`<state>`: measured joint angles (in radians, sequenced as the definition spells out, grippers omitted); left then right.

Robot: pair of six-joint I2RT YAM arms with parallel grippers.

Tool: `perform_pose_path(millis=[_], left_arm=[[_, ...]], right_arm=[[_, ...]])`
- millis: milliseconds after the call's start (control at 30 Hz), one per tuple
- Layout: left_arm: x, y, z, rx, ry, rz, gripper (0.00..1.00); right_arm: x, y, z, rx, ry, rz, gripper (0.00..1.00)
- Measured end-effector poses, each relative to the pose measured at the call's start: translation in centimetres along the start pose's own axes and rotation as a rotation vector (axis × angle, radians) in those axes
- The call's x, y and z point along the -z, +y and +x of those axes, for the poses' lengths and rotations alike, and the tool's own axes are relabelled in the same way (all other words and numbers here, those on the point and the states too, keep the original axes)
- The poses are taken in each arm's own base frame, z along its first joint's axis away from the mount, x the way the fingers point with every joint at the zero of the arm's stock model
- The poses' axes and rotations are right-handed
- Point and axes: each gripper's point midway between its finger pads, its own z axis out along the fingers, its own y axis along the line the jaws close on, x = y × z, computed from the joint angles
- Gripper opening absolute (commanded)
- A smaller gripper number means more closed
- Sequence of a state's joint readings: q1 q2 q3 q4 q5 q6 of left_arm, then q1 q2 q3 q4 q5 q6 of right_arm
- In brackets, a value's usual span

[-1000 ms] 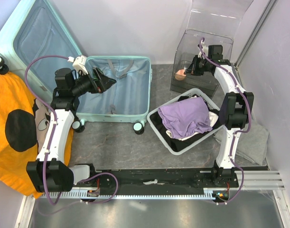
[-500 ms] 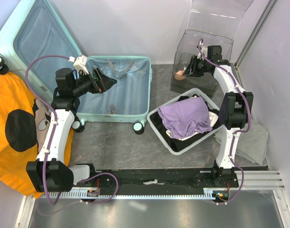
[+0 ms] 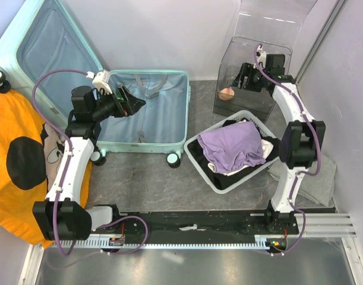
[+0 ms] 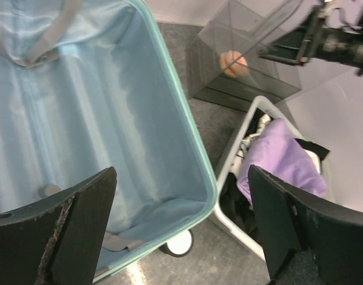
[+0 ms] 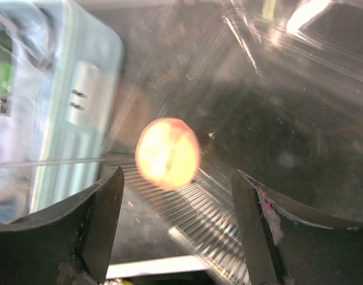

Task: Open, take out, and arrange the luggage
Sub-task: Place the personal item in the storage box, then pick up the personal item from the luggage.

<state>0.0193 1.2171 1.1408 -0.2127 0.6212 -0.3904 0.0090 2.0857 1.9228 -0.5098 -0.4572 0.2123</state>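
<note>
The mint luggage lies open on the floor, its lid leaning up at the back left. Its pale blue lining with grey straps is bare. My left gripper hovers open over the luggage's left part, holding nothing; the left wrist view has it above the front rim. My right gripper is inside the clear box, open. A peach-coloured ball rests on the box floor just ahead of the right gripper, outside its fingers.
A white mesh basket with a purple cloth and dark clothes stands right of the luggage. An orange blanket with black spots covers the left side. A grey cloth lies by the right wall.
My right gripper has opened and shifted slightly inside the clear box. The ball still lies on the box floor. The left arm has barely moved.
</note>
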Motion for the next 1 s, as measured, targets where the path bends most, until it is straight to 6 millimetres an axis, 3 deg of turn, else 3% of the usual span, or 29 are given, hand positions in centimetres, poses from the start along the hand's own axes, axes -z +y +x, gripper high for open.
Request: perform_pose_path(millis=[233,333,433,533,667,767,900,1000], left_arm=[[-1.2,0.5,1.5,-0.109,0.028,-0.088,0.94],[-2.1,2.1,2.0,-0.133,0.055,-0.154,0.93],[-3.6,5.0,2.5,-0.125,0.106,-0.247,0.92],[-5.7,8.0,2.5,-0.118,0.148,-0.338,0.91],[-8.6,12.1,0.8,-0.131,0.149,-0.465,0.86],[-11.0,15.8,-0.9,-0.125,0.13,-0.536,0.78],[-14.0,21.4,-2.3,-0.111,0.11,-0.618,0.56],[-15.4,24.9,-1.6,-0.099,0.126,-0.676,0.49]], right_arm=[[6.7,4.8,-3.4,0.0,-0.274,-0.081,0.67],[10.1,8.1,-5.1,0.027,-0.416,-0.157,0.66],[12.7,11.0,-5.6,0.057,-0.518,-0.235,0.65],[14.7,13.1,-4.8,0.071,-0.583,-0.301,0.6],[15.9,13.7,-3.4,0.049,-0.621,-0.34,0.53],[16.2,13.9,-2.1,0.013,-0.627,-0.369,0.51],[16.7,15.5,-0.6,-0.004,-0.614,-0.421,0.49],[17.5,17.3,0.1,0.01,-0.611,-0.465,0.49]])
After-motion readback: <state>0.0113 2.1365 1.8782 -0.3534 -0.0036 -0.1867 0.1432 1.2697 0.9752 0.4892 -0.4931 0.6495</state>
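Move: Inside the open suitcase the green item with the black end lies about 25 cm ahead of the left hand, some 10 cm to its left and 27 cm below; the grey strap buckle is roughly 10 cm to the right of that item and 3 cm farther out. From the right hand, the orange ball in the clear storage box is about 6 cm ahead, 7 left and 12 below, and the purple clothes 21 cm back, 6 left and 11 below. Swinging over the suitcase, the left hand first dips, then reaches forward some 23 cm, down 15 and left 11 towards the green item, turning counter-clockwise, rolling its left side up and tipping down a little while its fingers narrow from wide open to about half. The empty right hand lifts about 17 cm and draws back 16 with some drift left, away from the ball and out of the storage box, tilting up some 35 degrees and partly closing. ##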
